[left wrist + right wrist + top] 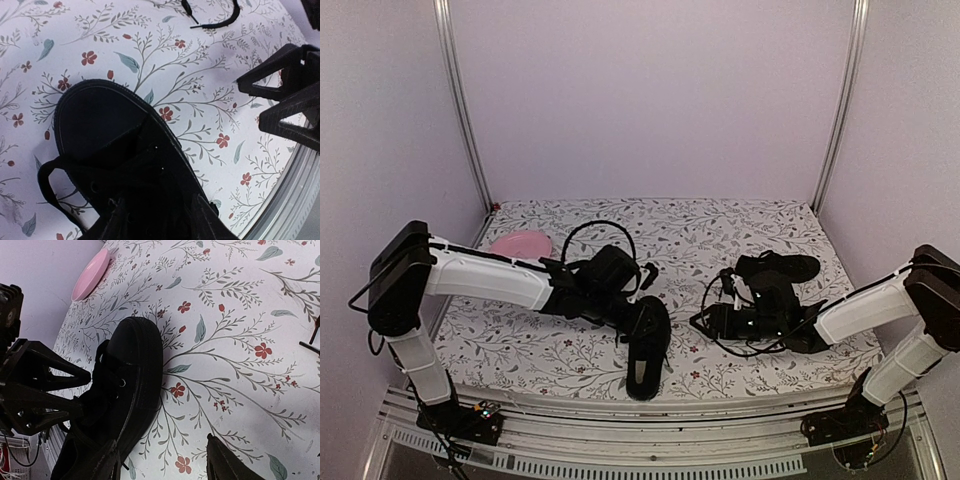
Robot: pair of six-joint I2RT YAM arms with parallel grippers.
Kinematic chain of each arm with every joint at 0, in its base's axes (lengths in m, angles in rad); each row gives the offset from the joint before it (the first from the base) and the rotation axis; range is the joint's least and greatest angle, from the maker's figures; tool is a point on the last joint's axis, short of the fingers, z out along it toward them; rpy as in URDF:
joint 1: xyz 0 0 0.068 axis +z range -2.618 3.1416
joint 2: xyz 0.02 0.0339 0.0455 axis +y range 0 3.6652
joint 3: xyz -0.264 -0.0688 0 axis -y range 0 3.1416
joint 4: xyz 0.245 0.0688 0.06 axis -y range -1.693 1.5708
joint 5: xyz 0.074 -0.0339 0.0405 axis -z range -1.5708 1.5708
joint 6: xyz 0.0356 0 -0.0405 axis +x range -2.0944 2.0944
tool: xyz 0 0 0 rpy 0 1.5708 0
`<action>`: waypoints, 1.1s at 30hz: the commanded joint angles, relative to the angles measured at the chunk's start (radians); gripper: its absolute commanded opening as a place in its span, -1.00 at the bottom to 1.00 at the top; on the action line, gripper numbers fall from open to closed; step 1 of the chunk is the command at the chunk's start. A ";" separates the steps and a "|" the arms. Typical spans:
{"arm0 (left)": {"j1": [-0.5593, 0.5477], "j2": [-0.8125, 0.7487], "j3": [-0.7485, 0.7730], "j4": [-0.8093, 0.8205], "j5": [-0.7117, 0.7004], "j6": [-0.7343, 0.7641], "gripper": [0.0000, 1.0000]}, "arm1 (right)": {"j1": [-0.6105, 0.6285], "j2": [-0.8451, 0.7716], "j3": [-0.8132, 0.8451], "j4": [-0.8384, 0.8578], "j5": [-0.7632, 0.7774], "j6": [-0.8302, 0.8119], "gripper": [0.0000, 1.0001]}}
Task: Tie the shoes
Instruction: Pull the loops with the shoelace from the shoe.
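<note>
One black shoe (648, 350) lies near the table's front edge, toe pointing back. My left gripper (625, 315) hangs right over its laced upper (125, 150). Its fingers (92, 220) stand apart on either side of the eyelets, with nothing clearly pinched. A lace loop (47, 182) sticks out to the shoe's left. My right gripper (162, 462) is open just right of this shoe (127, 385), over bare cloth, with one finger beside the sole. The other shoe (775, 272) lies at the back right, behind the right arm, with loose laces around it.
A pink plate (520, 243) sits at the back left, also seen in the right wrist view (91, 274). A loose lace end (215, 22) lies on the flowered cloth beyond the near shoe. The two grippers face each other closely across the shoe. The metal table edge (295, 200) runs close by.
</note>
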 commanded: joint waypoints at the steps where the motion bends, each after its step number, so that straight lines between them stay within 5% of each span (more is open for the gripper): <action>1: -0.020 0.026 0.026 -0.022 -0.008 0.012 -0.15 | -0.007 0.000 -0.012 0.037 -0.005 0.012 0.19; 5: -0.023 0.036 0.030 -0.024 -0.007 0.011 -0.38 | -0.009 -0.003 -0.012 0.039 -0.006 0.015 0.19; 11: -0.021 0.007 0.007 0.005 -0.003 -0.026 -0.98 | -0.009 -0.038 -0.027 0.072 -0.053 0.018 0.22; 24: 0.046 -0.111 -0.216 0.313 0.262 -0.215 -1.00 | 0.065 0.102 -0.004 0.372 -0.272 0.188 0.00; 33: 0.074 -0.128 -0.275 0.403 0.347 -0.232 -1.00 | 0.093 0.175 0.061 0.398 -0.304 0.202 -0.28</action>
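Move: The left hand is over the laced shoe's throat, the lace loop at the knot about 1 cm beneath its fingertips. From this hand the shoe's middle is some 5 cm back and 3 cm lower, and a lace tail hangs about 5 cm left and 4 cm back. From the right hand that lace loop lies roughly 10 cm left, 2 cm back and slightly lower; the other shoe lies about 13 cm ahead and 17 cm right. The left fingers sink a centimetre and shut fully on the lace at the shoe's throat, then keep the pinch while drawing back about 3 cm towards the heel, swinging some 20 degrees flatter. As the left hand pulls, the right hand sets off left and back, about 7 and 5 cm, rising 3 cm towards the left fingers and the lace; its fingers flatten and narrow but stay part open. ##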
